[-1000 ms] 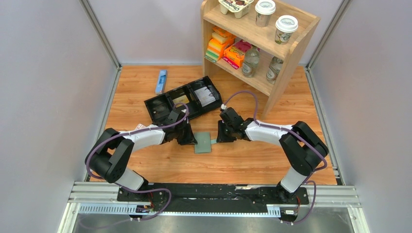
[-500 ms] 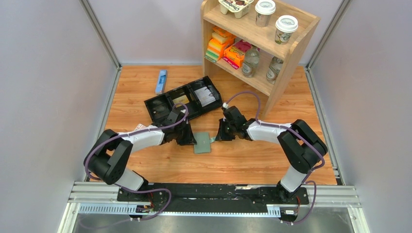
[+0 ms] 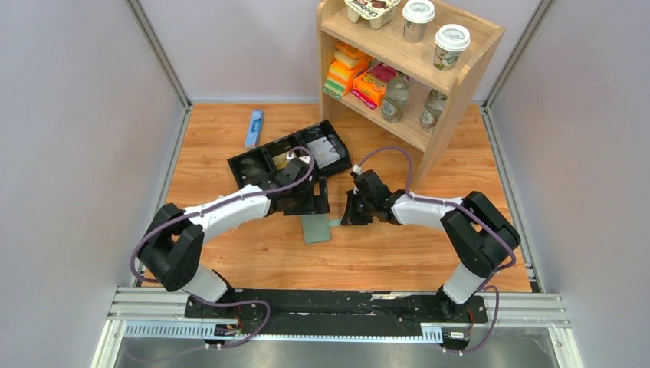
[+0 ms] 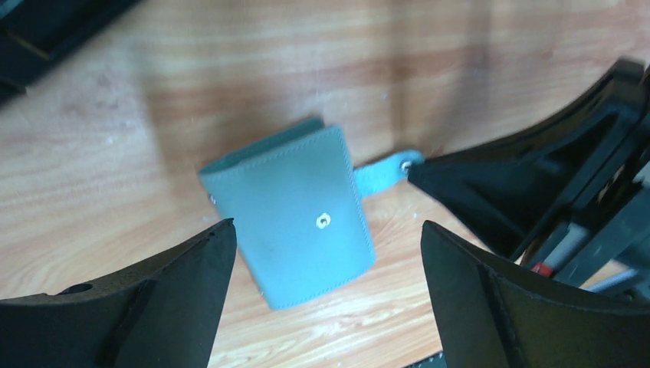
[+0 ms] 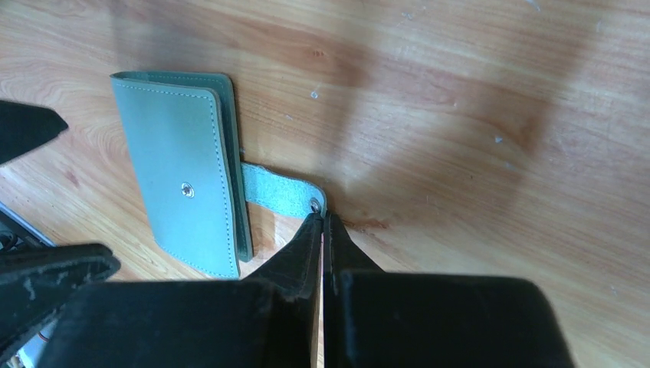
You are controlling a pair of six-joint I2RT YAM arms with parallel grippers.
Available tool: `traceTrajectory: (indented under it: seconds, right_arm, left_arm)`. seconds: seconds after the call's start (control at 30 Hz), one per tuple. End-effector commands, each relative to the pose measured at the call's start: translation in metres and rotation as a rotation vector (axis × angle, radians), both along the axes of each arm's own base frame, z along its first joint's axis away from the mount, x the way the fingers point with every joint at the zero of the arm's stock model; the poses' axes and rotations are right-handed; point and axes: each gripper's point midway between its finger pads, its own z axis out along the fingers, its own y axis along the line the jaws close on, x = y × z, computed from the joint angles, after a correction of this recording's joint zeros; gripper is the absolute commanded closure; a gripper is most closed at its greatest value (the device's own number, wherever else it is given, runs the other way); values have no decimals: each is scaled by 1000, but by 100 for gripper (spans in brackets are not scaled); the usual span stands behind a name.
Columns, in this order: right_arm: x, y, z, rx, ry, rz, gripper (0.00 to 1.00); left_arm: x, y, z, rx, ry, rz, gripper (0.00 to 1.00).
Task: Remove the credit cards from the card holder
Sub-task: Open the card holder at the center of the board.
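The card holder (image 3: 314, 228) lies folded shut on the wooden table, a grey-green flat wallet with a small snap on its cover (image 4: 295, 207). Its closing tab (image 5: 280, 190) sticks out to the right. My right gripper (image 5: 323, 218) is shut, its tips pinching the snap end of that tab; in the top view my right gripper (image 3: 346, 218) sits just right of the holder. My left gripper (image 4: 326, 230) hovers above the holder, open wide, fingers apart from it. In the top view my left gripper (image 3: 313, 201) sits just behind the holder. No credit cards show; the closed holder hides its inside.
A black three-compartment tray (image 3: 253, 165) lies just behind the left gripper. A blue object (image 3: 254, 128) lies at the back left. A wooden shelf (image 3: 452, 92) with cups, bottles and boxes stands at the back right.
My left gripper has let go of the holder, opened wide and moved up and slightly back. My right gripper has closed on the tab's end. The holder has shifted slightly.
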Motion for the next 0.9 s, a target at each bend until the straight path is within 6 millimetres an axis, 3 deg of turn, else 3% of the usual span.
traceTrajectory:
  seconds: [0.0,0.03,0.07,0.1,0.13,0.3,0.53,0.77,0.87]
  right_arm:
    - [-1,0,9,13,-31,9,100]
    - [-1,1,9,14,-31,12,100]
    - [-1,1,8,15,-32,12,100]
    - [-2,0,7,11,-28,10,100]
    - [-1,0,7,10,-32,9,100]
    - [-3,0,6,5,-38,13,100]
    - [-5,-1,4,-5,-41,21,100]
    - [-4,-8,5,-26,-63,0,100]
    - [-3,-10,5,-32,-67,-9,100]
  left_arm:
    - [14,10,-8,166,0,11,2]
    - [21,7,-3,181,-22,16,0]
    - [20,9,-13,216,3,14,0]
    - [26,6,-8,225,-9,18,0]
    - [25,7,-16,259,9,11,0]
    - [37,1,-22,350,-27,7,0]
    - [36,-9,-34,400,-10,-26,0]
    - [32,6,-30,513,-38,-34,2]
    - [29,11,-26,519,-48,-30,7]
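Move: The card holder lies almost beneath the left hand: its middle is about 2 cm back, level sideways and some 6 cm below. Its strap end is about 6 cm to the left hand's right, 1 cm back and 6 cm down, still under the right hand's shut fingertips. The black tray is centred some 15 cm ahead of the left hand, 7 cm to its left and 5 cm lower. From the right hand, the card holder's middle lies 6 cm left, 1 cm back and 1 cm below. With its fingers kept wide open, the left hand swings about 3 cm forward and then sinks nearly 5 cm towards the card holder's gaping far end, rolling some 25 to 30 degrees left side up, so that the fingers lose their lean to the right; its right-hand finger comes close to the far right corner, though contact can't be made out. The right hand keeps its shut fingertips on the strap end, holding almost still and easing less than 1 cm back and a little to the right. ##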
